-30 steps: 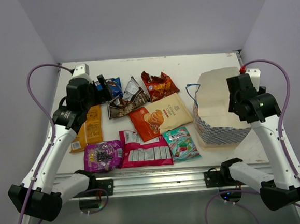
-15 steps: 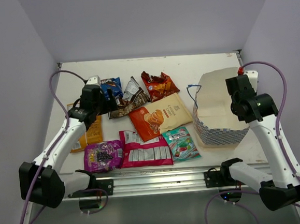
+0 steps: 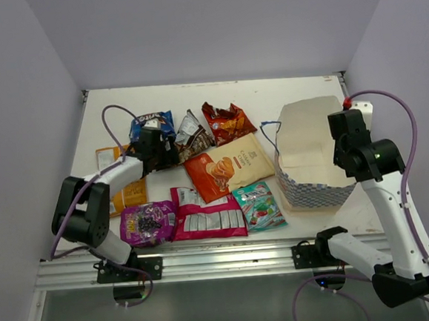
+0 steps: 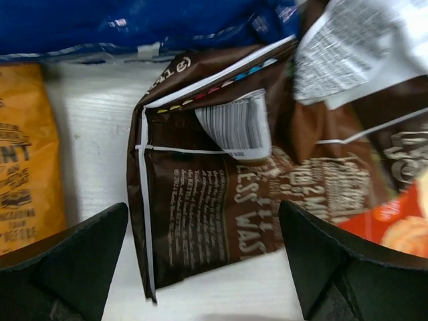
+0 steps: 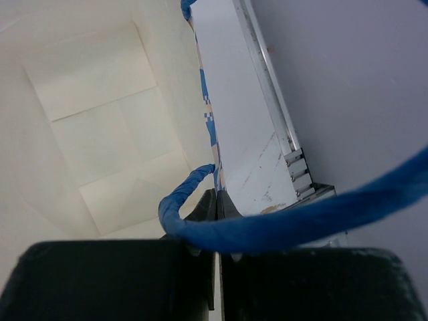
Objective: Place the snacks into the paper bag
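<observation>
Snacks lie scattered on the table: a blue packet (image 3: 151, 123), a red one (image 3: 226, 121), an orange one (image 3: 131, 189), an orange-and-cream one (image 3: 228, 167), and teal (image 3: 257, 205), pink (image 3: 208, 219) and purple (image 3: 148, 223) ones. My left gripper (image 3: 156, 146) is low over a brown packet (image 4: 221, 200). It stands open, one finger on each side of the packet's end and not touching it. The paper bag (image 3: 311, 160) stands open at the right, white inside (image 5: 100, 134). My right gripper (image 5: 217, 194) is shut on the bag's right rim, beside a blue string handle (image 5: 180, 200).
The brown packet has a silver patch at the back. The blue packet (image 4: 134, 23) and the orange one (image 4: 23, 154) lie close to my left fingers. The table's right edge rail (image 5: 267, 100) runs just beyond the bag.
My left arm has swung right and down from the back left to the brown packet, still open. My right gripper has closed on the bag's rim.
</observation>
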`<state>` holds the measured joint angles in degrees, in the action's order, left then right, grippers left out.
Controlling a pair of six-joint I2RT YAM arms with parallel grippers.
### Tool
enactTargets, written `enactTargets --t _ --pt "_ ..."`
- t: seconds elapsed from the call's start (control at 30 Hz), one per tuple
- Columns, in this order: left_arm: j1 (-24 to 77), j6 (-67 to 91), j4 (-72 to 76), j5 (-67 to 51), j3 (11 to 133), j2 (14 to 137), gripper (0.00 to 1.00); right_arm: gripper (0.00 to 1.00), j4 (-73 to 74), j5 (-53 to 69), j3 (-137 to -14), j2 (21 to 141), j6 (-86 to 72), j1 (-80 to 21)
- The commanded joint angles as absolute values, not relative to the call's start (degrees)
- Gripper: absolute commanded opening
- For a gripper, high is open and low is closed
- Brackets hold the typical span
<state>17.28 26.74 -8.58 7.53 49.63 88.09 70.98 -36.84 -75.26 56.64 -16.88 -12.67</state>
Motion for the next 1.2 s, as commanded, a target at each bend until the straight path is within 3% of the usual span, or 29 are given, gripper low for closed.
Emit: enactTargets --t 0.0,0.07,0.1,0.13,0.17,0.2,0.23,0.43,0.53,0.67,0.97,1.17 --pt "17.5 25.1 -2.8 8.1 52.3 93.3 0.99 0.0 71.3 -35.9 -78.3 55.5 -16.3 -12.5" --pt "17.5 25.0 -3.3 9.7 53.5 95.4 0.98 0.0 71.5 -35.8 -78.4 55.3 -16.3 -12.4" --pt "17.5 24.5 -3.4 9.8 53.8 96.1 0.93 0.0 71.6 -35.8 -78.5 55.2 -16.3 -12.4" --pt "17.5 24.3 -3.4 10.1 54.1 96.5 0.81 0.0 71.6 -35.5 -78.4 55.1 -16.3 -12.4" --pt "17.5 24.3 -3.5 10.2 54.4 96.9 0.66 0.0 71.5 -35.5 -78.3 55.1 -16.3 -12.4" --pt "17.5 23.8 -3.2 9.8 54.3 96.9 0.15 0.0 71.4 -35.3 -78.0 54.9 -16.3 -12.4" --pt "17.5 24.1 -3.4 10.4 54.4 96.9 0.03 0.0 71.3 -35.1 -78.0 54.9 -16.3 -12.4" --pt "17.8 26.1 -4.9 7.1 55.3 86.6 0.0 0.0 69.6 -33.2 -76.4 55.4 -16.2 -12.4" --pt "18.1 29.0 -5.4 3.0 57.2 75.0 0.0 0.0 68.8 -32.5 -75.4 55.5 -16.3 -12.4" --pt "21.2 31.6 -9.3 -2.5 71.9 71.1 0.0 0.0 68.2 -32.2 -75.0 56.2 -16.0 -12.4" --pt "36.4 36.1 -9.6 -16.6 112.6 86.6 0.0 0.0 66.5 -30.3 -73.7 57.0 -15.7 -12.4" --pt "46.6 39.4 -2.3 -20.4 124.4 97.1 0.0 0.0 65.7 -29.2 -72.7 56.9 -15.6 -12.4"
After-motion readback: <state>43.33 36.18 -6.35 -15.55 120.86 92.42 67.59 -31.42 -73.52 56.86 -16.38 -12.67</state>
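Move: The brown chip bag lies almost under the left hand's open fingers, its middle about 5 cm to the right, 2 cm ahead and 4 cm below. From that hand, the blue bag is some 6 cm ahead and 3 cm left, the cream cookie bag 7 cm back and 17 cm right. The right hand has the paper bag's middle about 5 cm ahead, 9 cm left and 14 cm below; the brown bag is roughly 17 cm ahead, 44 cm left and 25 cm below. The left hand sinks another 4 cm onto the brown chip bag, shuts its fingers on the bag's near edge while edging forward, then whips it up nearly 60 cm, swinging about 25 cm right to the paper bag's side and lastly drawing back, the wrist turning clockwise and tipping up until the fingers point right and slightly upward. Meanwhile the right hand, still shut at the paper bag's right rim, eases a couple of centimetres left and forward. ##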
